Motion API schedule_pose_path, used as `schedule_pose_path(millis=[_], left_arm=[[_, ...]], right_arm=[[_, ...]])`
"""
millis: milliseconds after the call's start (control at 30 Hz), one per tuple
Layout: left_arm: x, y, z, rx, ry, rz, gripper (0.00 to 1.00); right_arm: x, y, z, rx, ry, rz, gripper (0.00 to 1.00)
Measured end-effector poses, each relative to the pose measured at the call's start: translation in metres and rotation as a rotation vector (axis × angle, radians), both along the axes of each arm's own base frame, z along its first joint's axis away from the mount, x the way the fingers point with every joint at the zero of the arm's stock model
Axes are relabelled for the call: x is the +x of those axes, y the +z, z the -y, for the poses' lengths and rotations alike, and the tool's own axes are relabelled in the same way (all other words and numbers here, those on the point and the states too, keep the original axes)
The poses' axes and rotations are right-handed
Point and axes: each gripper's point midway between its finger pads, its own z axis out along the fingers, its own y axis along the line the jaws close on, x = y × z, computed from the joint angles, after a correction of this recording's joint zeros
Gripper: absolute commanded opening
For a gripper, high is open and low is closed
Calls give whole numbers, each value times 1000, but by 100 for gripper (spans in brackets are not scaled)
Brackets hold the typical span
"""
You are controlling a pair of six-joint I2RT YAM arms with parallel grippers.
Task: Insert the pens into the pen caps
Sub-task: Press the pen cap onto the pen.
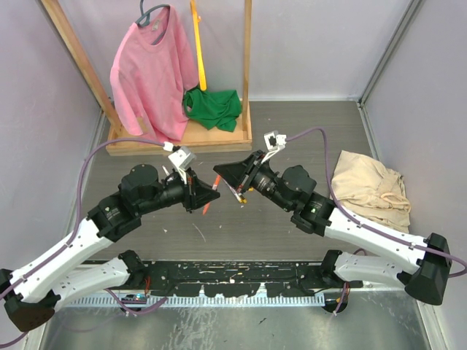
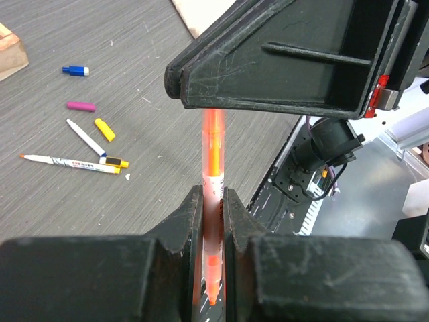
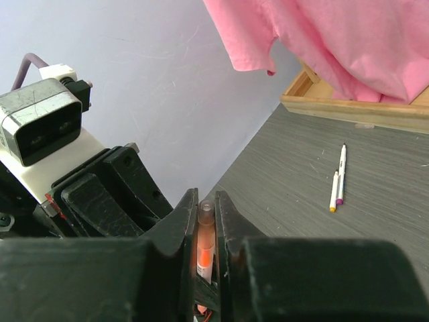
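Note:
An orange pen (image 2: 213, 154) hangs in the air between my two grippers, orange tip toward the left wrist camera. My left gripper (image 2: 213, 196) is shut on its barrel. My right gripper (image 3: 206, 199) is shut on the pen's other end (image 3: 206, 236), whose clear tube tip pokes out past the jaws; I cannot tell whether that end is a cap. From above, the left gripper (image 1: 210, 195) and right gripper (image 1: 222, 179) meet over mid-table. On the table lie a blue cap (image 2: 76, 70), a magenta cap (image 2: 81, 106), a yellow cap (image 2: 104, 129) and two pens (image 2: 85, 137), (image 2: 70, 162).
A wooden rack (image 1: 182, 138) at the back holds a pink shirt (image 1: 149, 69), a green cloth (image 1: 213, 108) and a yellow strap (image 1: 198, 44). A beige cloth (image 1: 371, 188) lies at the right. Two pens (image 3: 342, 173), (image 3: 333, 191) rest near the rack.

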Motion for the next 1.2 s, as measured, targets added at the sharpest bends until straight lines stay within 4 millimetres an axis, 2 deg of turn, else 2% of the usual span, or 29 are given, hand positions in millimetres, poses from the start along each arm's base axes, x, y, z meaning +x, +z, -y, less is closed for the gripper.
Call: schedule_pose_path(millis=[267,500,633,867,1200], left_arm=[[6,-19,-3,64,37,-48,0],[6,-21,-5,106,50,-93,0],[-1,-27,-8,141,45,-135,0],[-20,-51,-17,231,9,-217,0],[-39,-68,-34,324,-6,-294,0]], right_arm=[[0,-23,-3,32,11,-7,0],[-2,-25,-9,88,-9,-3,0],[-8,-34,-13,107,-39,-17,0],[-27,-69,-21,116,-106,-101,0],[-47,-96,-37,142,-196,-202,0]])
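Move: The orange pen, already capped, stands between the two grippers. Its middle sits in the left fingers, about 4 cm back, 2 cm left and 5 cm below the right hand. The pen cap in the right fingers is some 4 cm ahead, 2 cm right and 5 cm above the left hand. From the right hand, the printed marker lies on the table roughly 7 cm ahead, 2 cm right and 25 cm down; the yellow cap 7 cm ahead and 8 cm right. The orange pen stays pinched at both ends as both hands carry it down, then also back towards the bases and slightly left. The right hand, its fingers kept shut on the cap end, sinks nearly 10 cm against the left's 7, closing in along the pen to press the cap on. The left keeps its grip, its wrist turning some 25 degrees. ##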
